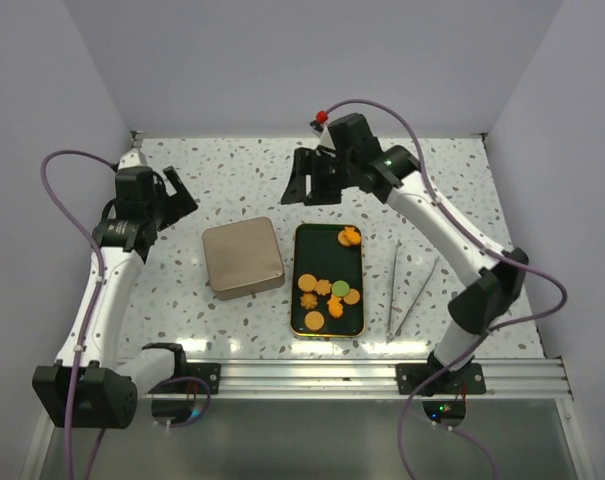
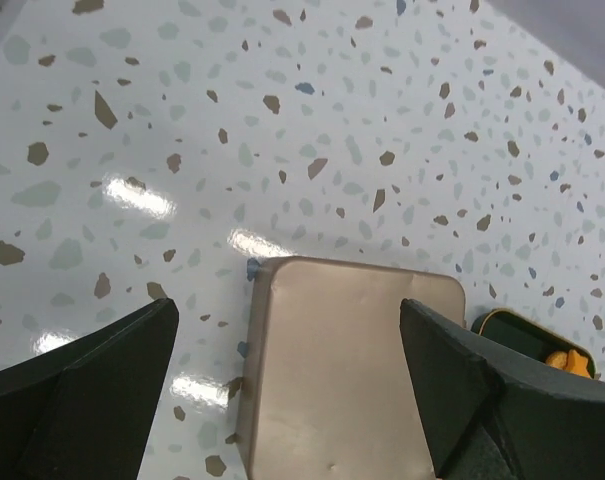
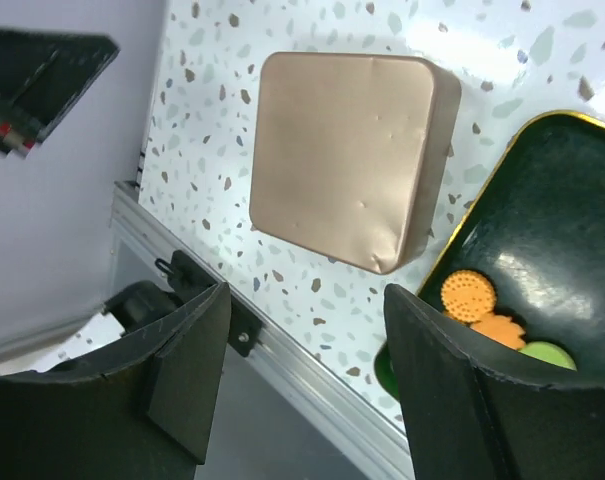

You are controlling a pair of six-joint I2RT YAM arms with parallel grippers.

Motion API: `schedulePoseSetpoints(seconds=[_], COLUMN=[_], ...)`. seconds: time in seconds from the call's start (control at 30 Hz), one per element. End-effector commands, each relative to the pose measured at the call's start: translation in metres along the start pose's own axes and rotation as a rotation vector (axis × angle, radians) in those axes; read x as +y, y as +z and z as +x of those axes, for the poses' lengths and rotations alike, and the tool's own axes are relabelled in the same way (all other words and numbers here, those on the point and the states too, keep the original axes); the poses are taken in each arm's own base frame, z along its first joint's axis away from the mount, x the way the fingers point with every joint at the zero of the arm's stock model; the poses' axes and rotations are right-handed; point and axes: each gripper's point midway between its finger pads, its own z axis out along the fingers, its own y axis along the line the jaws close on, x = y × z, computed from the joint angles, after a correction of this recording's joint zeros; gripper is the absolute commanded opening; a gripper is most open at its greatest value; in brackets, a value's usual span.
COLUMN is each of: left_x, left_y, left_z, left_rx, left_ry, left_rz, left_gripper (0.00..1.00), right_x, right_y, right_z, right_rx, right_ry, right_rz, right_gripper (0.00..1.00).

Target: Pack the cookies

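The cookies point(image 1: 328, 294) lie loose in a dark green tray point(image 1: 314, 248) with a gold rim: mostly orange rounds and flower shapes, one green round point(image 1: 340, 288), and a pair apart at the far end point(image 1: 350, 237). To the tray's left sits a closed beige square tin point(image 1: 243, 258). My left gripper point(image 1: 172, 195) hangs open above the table left of the tin, over its edge point(image 2: 342, 370) in the wrist view, holding nothing. My right gripper point(image 1: 315, 188) hovers open beyond the tray's far end, empty. Its wrist view shows the tin point(image 3: 347, 155) and some cookies point(image 3: 469, 295).
Two thin metal tongs point(image 1: 394, 290) point(image 1: 422, 292) lie on the speckled table right of the tray. An aluminium rail point(image 1: 372, 375) runs along the near edge. Grey walls close in the left, right and back sides.
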Motion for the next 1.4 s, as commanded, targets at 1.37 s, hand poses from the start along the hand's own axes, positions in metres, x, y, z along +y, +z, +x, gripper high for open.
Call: schedulePoseSetpoints(seconds=[1.37], left_x=[0.042], left_y=[0.118], left_z=[0.028], left_rx=[-0.603], left_ry=[0.370], left_rz=[0.023], left_gripper=[0.97], right_x=[-0.169], right_y=[-0.108], right_z=[0.053], right_rx=[-0.504], right_ry=[-0.366], right_rz=[0.562], right_gripper=[0.99])
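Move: The lidded box, just closed, stands about 13 cm to the left hand's right, 3 cm back and some 18 cm below it. From the right hand the same box is about 11 cm left, 2 cm back and 23 cm below. On the right hand's way, the green tray's middle lies about 9 cm right and 6 cm back, the fish cookie 15 cm right and 4 cm ahead, and the metal rod 26 cm right and 8 cm back, all roughly 25 cm below. Clear of everything, the right hand heads away from the closed box to its right, across the tray by about 20 cm, first drawing back and rising, then sinking; its fingers spread fully and swing clockwise to point forward. The left hand, still open, loops back and leftward while dropping some 15 cm beside the box, then comes back a little right and forward as its fingers level out by about 20 degrees. ##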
